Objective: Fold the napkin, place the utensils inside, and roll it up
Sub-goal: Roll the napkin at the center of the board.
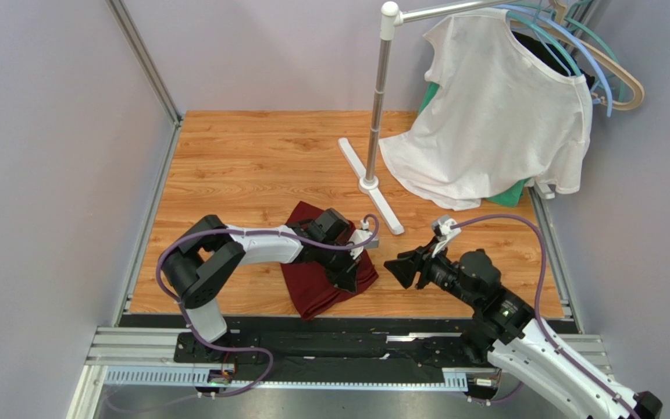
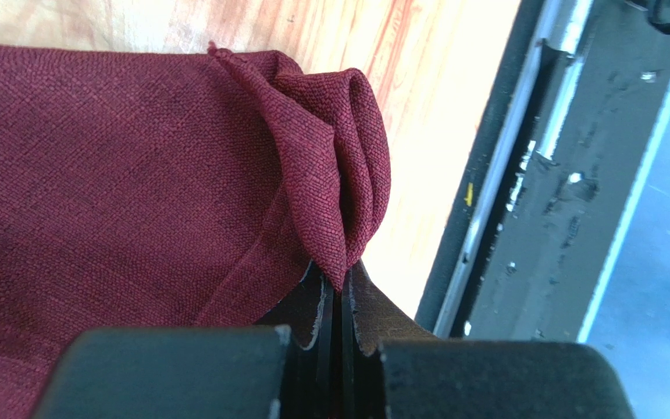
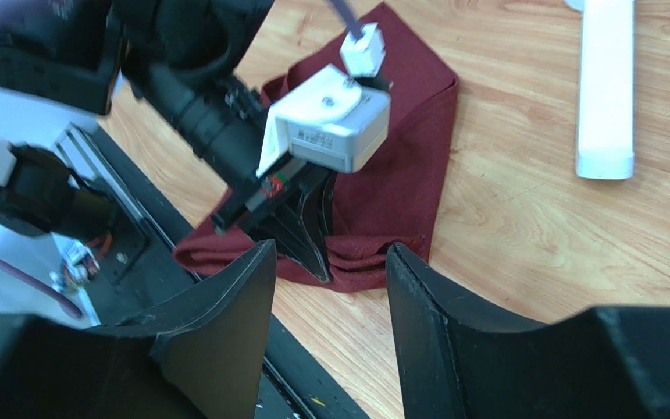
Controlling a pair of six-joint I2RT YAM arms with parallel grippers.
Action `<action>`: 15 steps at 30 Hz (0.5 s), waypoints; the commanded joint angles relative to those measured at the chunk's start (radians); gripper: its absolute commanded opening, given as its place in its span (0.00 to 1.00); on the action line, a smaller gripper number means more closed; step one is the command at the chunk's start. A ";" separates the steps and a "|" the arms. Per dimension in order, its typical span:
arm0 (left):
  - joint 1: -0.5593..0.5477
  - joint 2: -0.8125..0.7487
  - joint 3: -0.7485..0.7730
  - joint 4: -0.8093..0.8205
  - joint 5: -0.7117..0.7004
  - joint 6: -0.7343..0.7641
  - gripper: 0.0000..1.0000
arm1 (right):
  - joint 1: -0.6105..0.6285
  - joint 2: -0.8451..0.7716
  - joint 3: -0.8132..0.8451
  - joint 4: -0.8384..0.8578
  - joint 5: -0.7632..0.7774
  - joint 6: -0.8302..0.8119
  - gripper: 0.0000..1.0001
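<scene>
The dark maroon napkin [image 1: 310, 293] lies partly folded on the wooden table near the front edge. My left gripper [image 1: 347, 280] is shut on a bunched fold at the napkin's near right corner; in the left wrist view the cloth [image 2: 94, 175] rises into the closed jaws of that gripper [image 2: 345, 284]. My right gripper [image 1: 398, 266] hovers just right of the napkin, open, pointing at it with nothing between its fingers. In the right wrist view the open right gripper [image 3: 330, 262] frames the napkin's near edge [image 3: 400, 166] and the left gripper's fingers [image 3: 306, 237]. No utensils are in view.
A clothes rack stands at the back right, its white base bar [image 1: 372, 185] reaching toward the napkin, also visible in the right wrist view [image 3: 605, 87]. A white T-shirt [image 1: 496, 113] hangs from it on hangers. A black rail [image 1: 330, 336] borders the table's near edge. Grey walls enclose both sides.
</scene>
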 commanded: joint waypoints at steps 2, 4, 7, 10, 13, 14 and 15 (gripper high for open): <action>0.048 0.050 0.017 -0.082 0.178 0.015 0.00 | 0.102 0.109 -0.032 0.126 0.115 -0.128 0.53; 0.062 0.065 0.031 -0.093 0.216 0.015 0.00 | 0.122 0.181 -0.042 0.148 0.147 -0.147 0.52; 0.082 0.094 0.042 -0.104 0.264 0.020 0.00 | 0.144 0.243 -0.072 0.200 0.145 -0.168 0.52; 0.091 0.123 0.055 -0.127 0.296 0.029 0.00 | 0.154 0.269 -0.081 0.274 0.132 -0.173 0.52; 0.105 0.157 0.074 -0.151 0.331 0.035 0.00 | 0.171 0.323 -0.075 0.310 0.094 -0.203 0.52; 0.108 0.171 0.080 -0.160 0.339 0.035 0.00 | 0.180 0.361 -0.075 0.335 0.092 -0.214 0.53; 0.111 0.177 0.083 -0.165 0.345 0.056 0.00 | 0.186 0.379 -0.073 0.344 0.093 -0.229 0.53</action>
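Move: The rolled edge of the napkin is already pinched between the left fingers, and its right-hand end lies about 5 cm to the right and 2 cm ahead of them, at their level. From the open right hand that same end is about 8 cm left, 1 cm ahead and 14 cm down; the near end of the white stand foot is some 12 cm ahead, 2 cm left and 14 cm down. The napkin's flat part is centred about 11 cm ahead and 7 cm left of the left hand. The napkin's rolled edge stays pinched in the left fingers, which turn some 15 degrees so their tips swing back towards the base, while that hand eases about 1 cm back. Meanwhile the right hand, fingers still open, sinks about 8 cm and edges 2 cm left towards the roll's right end, its fingers tipping further down; it isn't touching yet. ##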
